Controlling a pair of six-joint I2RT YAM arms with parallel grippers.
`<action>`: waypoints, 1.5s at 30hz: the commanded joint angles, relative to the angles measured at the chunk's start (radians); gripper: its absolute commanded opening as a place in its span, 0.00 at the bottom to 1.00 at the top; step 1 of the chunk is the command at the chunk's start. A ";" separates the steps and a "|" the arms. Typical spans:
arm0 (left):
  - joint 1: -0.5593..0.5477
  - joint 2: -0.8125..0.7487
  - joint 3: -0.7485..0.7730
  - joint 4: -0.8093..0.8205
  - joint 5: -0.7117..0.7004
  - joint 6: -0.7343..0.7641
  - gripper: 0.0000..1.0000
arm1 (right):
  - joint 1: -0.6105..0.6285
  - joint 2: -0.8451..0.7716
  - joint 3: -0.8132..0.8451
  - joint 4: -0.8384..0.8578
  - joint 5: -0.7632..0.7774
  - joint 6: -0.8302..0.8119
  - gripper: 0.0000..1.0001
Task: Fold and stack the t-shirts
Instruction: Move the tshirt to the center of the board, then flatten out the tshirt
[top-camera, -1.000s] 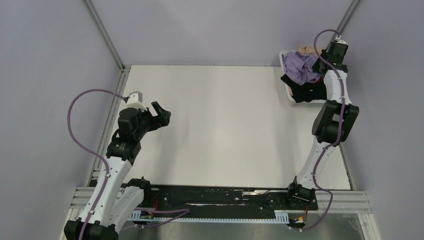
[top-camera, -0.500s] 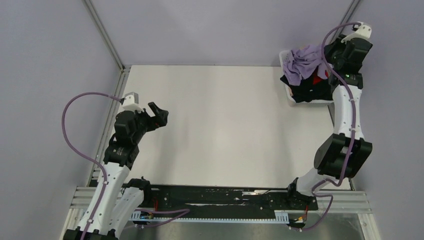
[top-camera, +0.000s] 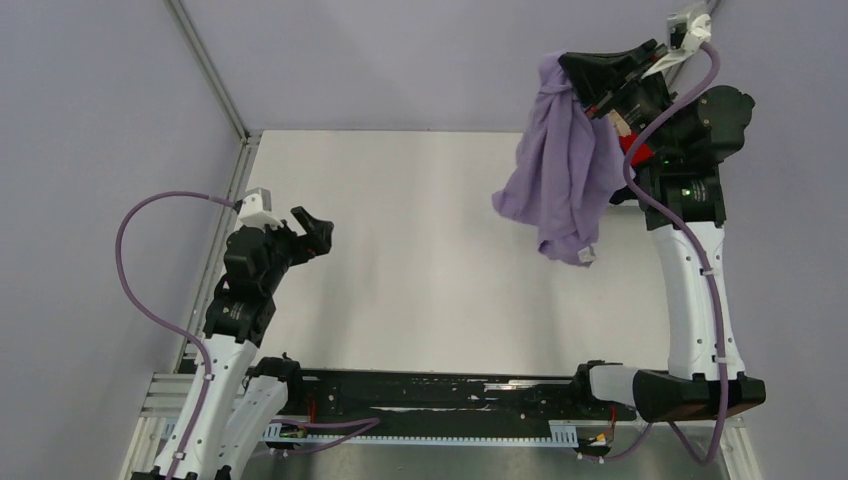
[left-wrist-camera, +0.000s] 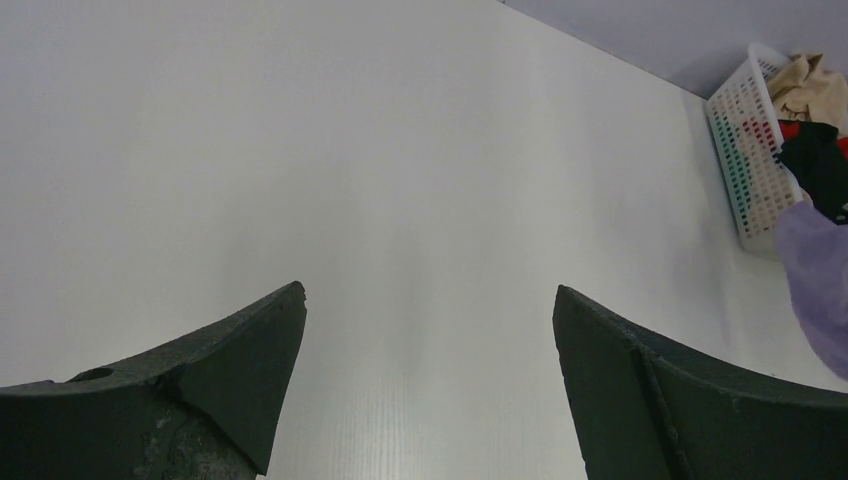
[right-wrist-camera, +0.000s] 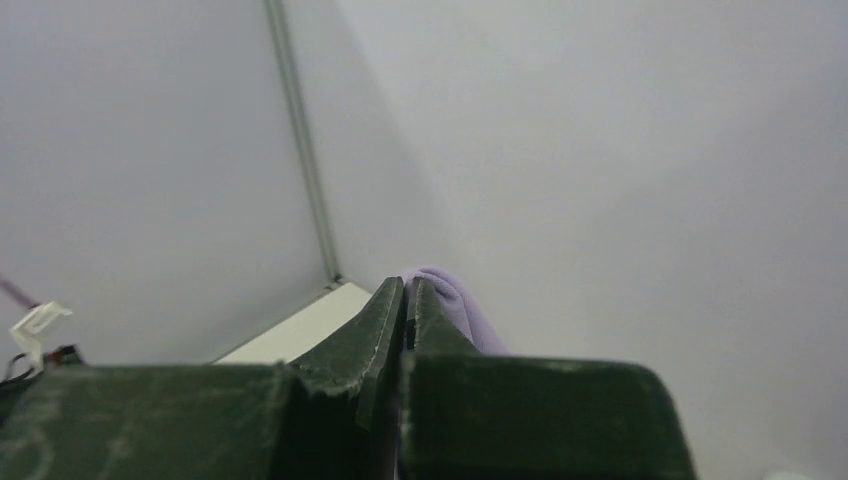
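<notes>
My right gripper (top-camera: 572, 66) is shut on the lavender t-shirt (top-camera: 563, 172) and holds it high above the table's far right, the cloth hanging down in folds. In the right wrist view a fold of the lavender t-shirt (right-wrist-camera: 452, 300) shows pinched at my closed gripper (right-wrist-camera: 408, 284). My left gripper (top-camera: 318, 225) is open and empty over the table's left side; its fingers (left-wrist-camera: 240, 350) stand wide apart. The white mesh basket (left-wrist-camera: 750, 150) at the far right holds a tan shirt (left-wrist-camera: 805, 85), a black shirt (left-wrist-camera: 815, 165) and a bit of a red shirt (left-wrist-camera: 790, 130).
The white table (top-camera: 420, 250) lies between the arms. Grey walls and a metal corner post (top-camera: 205, 65) bound the far and left sides. The black rail with the arm bases (top-camera: 440, 395) runs along the near edge. The raised right arm (top-camera: 695, 260) hides most of the basket from above.
My right gripper has lifted the lavender t-shirt out of the basket, up and to the left, so it now hangs free. The left arm has shifted only slightly.
</notes>
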 joint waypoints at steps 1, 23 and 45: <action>0.001 -0.015 -0.002 0.007 -0.019 -0.013 1.00 | 0.131 0.007 0.082 0.043 -0.084 0.017 0.00; 0.001 0.086 0.019 -0.038 -0.068 -0.036 1.00 | 0.338 -0.021 -0.776 -0.080 0.401 0.195 0.19; 0.001 0.428 -0.087 -0.093 -0.056 -0.245 1.00 | 0.350 -0.142 -0.884 -0.175 0.470 0.076 1.00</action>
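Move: My right gripper, high up, still pinches the purple t-shirt, which hangs beneath it with its middle about 25 cm below. The board's center lies about 19 cm to its left, 3 cm back and some 56 cm down. The laundry basket stands about 19 cm ahead, 24 cm to its right and roughly 48 cm below. From my open left gripper the center is about 5 cm ahead, 23 cm to the right and 24 cm down. I swing the pinched t-shirt left about 12 cm, then plunge my right hand some 43 cm towards the board, tipping the fingers down about 60 degrees and sweeping back to the right; they open wide on the way down and let go, and I rise a little. Late on, my left hand, still open, sinks 15 cm and tips down beside the cloth's left end. ##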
